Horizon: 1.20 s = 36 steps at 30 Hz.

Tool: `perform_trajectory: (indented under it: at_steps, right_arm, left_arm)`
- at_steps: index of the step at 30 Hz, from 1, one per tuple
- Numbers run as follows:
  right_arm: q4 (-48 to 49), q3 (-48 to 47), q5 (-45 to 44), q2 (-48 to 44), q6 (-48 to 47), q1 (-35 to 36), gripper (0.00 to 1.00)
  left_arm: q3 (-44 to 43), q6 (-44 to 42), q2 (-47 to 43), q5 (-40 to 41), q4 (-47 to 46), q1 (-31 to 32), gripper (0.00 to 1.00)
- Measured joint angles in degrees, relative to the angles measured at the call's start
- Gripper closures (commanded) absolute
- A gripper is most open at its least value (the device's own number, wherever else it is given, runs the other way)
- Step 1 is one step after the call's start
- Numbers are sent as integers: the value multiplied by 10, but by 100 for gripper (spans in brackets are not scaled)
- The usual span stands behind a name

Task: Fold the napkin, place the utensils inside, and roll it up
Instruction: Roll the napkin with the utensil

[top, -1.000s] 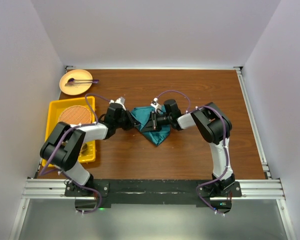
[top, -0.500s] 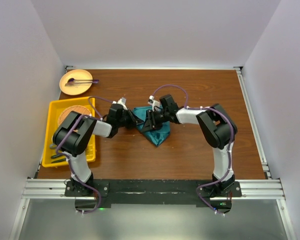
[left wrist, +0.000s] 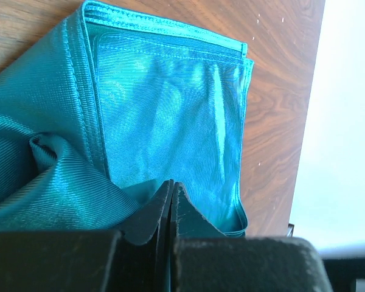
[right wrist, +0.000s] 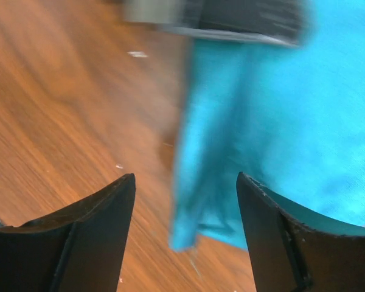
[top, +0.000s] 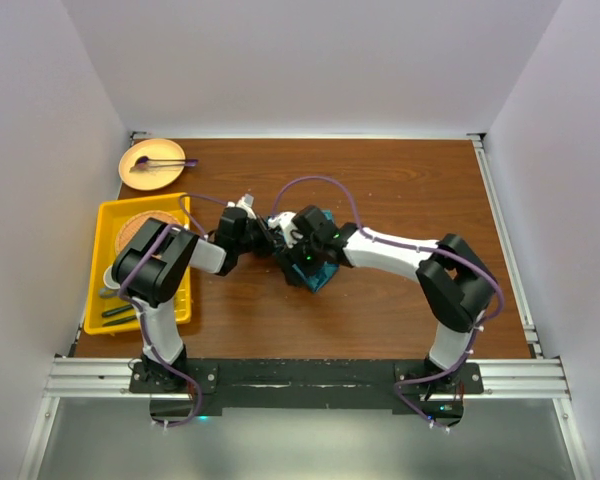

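The teal napkin [top: 323, 272] lies bunched at the table's middle, mostly covered by both grippers in the top view. In the left wrist view the napkin [left wrist: 170, 103] is folded flat with hemmed edges, and a raised fold runs into the jaws. My left gripper [left wrist: 171, 184] is shut on that fold; it also shows in the top view [top: 265, 240]. My right gripper [right wrist: 185, 182] is open, its jaws wide apart, with a blurred corner of the napkin [right wrist: 280, 115] between and beyond them. It sits in the top view [top: 286, 250] right next to the left gripper. No gold utensils show.
A yellow tray [top: 108, 222] at the left holds a round woven mat [top: 145, 228] and dark items. A tan plate [top: 130, 172] at the back left carries a purple-ended stick [top: 160, 160]. Bare wooden table [top: 420, 180] lies right of the napkin.
My right arm has stretched left across the napkin, bringing its gripper up against the left gripper. The napkin is now more covered and bunched. The left gripper has held its place.
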<state>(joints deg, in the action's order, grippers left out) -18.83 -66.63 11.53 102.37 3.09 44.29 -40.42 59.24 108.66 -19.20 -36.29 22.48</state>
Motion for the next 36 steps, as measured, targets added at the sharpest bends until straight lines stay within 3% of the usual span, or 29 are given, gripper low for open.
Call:
perform_trajectory:
  at_steps: [4,10,13,14,17,18,21,23,28,31,36]
  right_arm:
    - [24,-3,-63,21,-30,52,28]
    - [53,-45,-154,86,-47,68,36]
    - [76,-47,-174,94,-47,74,55]
    - [81,-48,-177,97,-44,75,72]
    - [92,-52,-174,105,-26,73,85]
    - [96,-52,-163,105,-15,69,92]
    - [118,-49,-118,109,21,53,99]
    - [136,-43,-88,111,48,44,100]
    - [195,-15,3,113,134,16,100]
    - [261,23,83,115,209,-14,100]
    - [395,78,215,143,346,-61,100]
  left_arm:
    - [-9,2,2,-7,16,-2,98]
    - [-18,3,4,-12,31,-5,98]
    - [-20,3,4,-13,35,-5,98]
    - [-22,2,3,-14,39,-5,97]
    - [-29,-5,-7,-8,72,-6,87]
    - [-35,-15,-16,2,97,-7,83]
    - [-52,-44,-47,32,179,-8,65]
    - [-69,-67,-72,51,233,-10,52]
    - [-101,-125,-149,99,344,-32,33]
    - [-107,-150,-191,122,388,-41,27]
    - [-65,-154,-219,115,408,-40,26]
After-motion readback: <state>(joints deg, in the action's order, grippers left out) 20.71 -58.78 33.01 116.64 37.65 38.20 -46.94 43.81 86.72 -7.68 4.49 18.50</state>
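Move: The napkin's rolled left edge, at its near part, lies about 5 cm left and 3 cm ahead of the open right hand, some 4 cm below it. The left hand, still shut on the same edge, sits about 8 cm ahead and 7 cm left of the right hand, and 3 cm lower; from it the near part lies 5 cm back and 2 cm right. The yellow tray's middle is some 32 cm left and 7 cm back of the left hand. The napkin's rolled edge passes from one hand to the other: the open right hand dips about 3 cm while going left and forward, shuts on the edge, then rolls its wrist some 45 degrees, fingers swinging flatter and leftward, as it eases slightly left and back. The left hand holds still until the right closes, then opens wide, lets go and lifts away about 8 cm left, sinking a little at the end. ##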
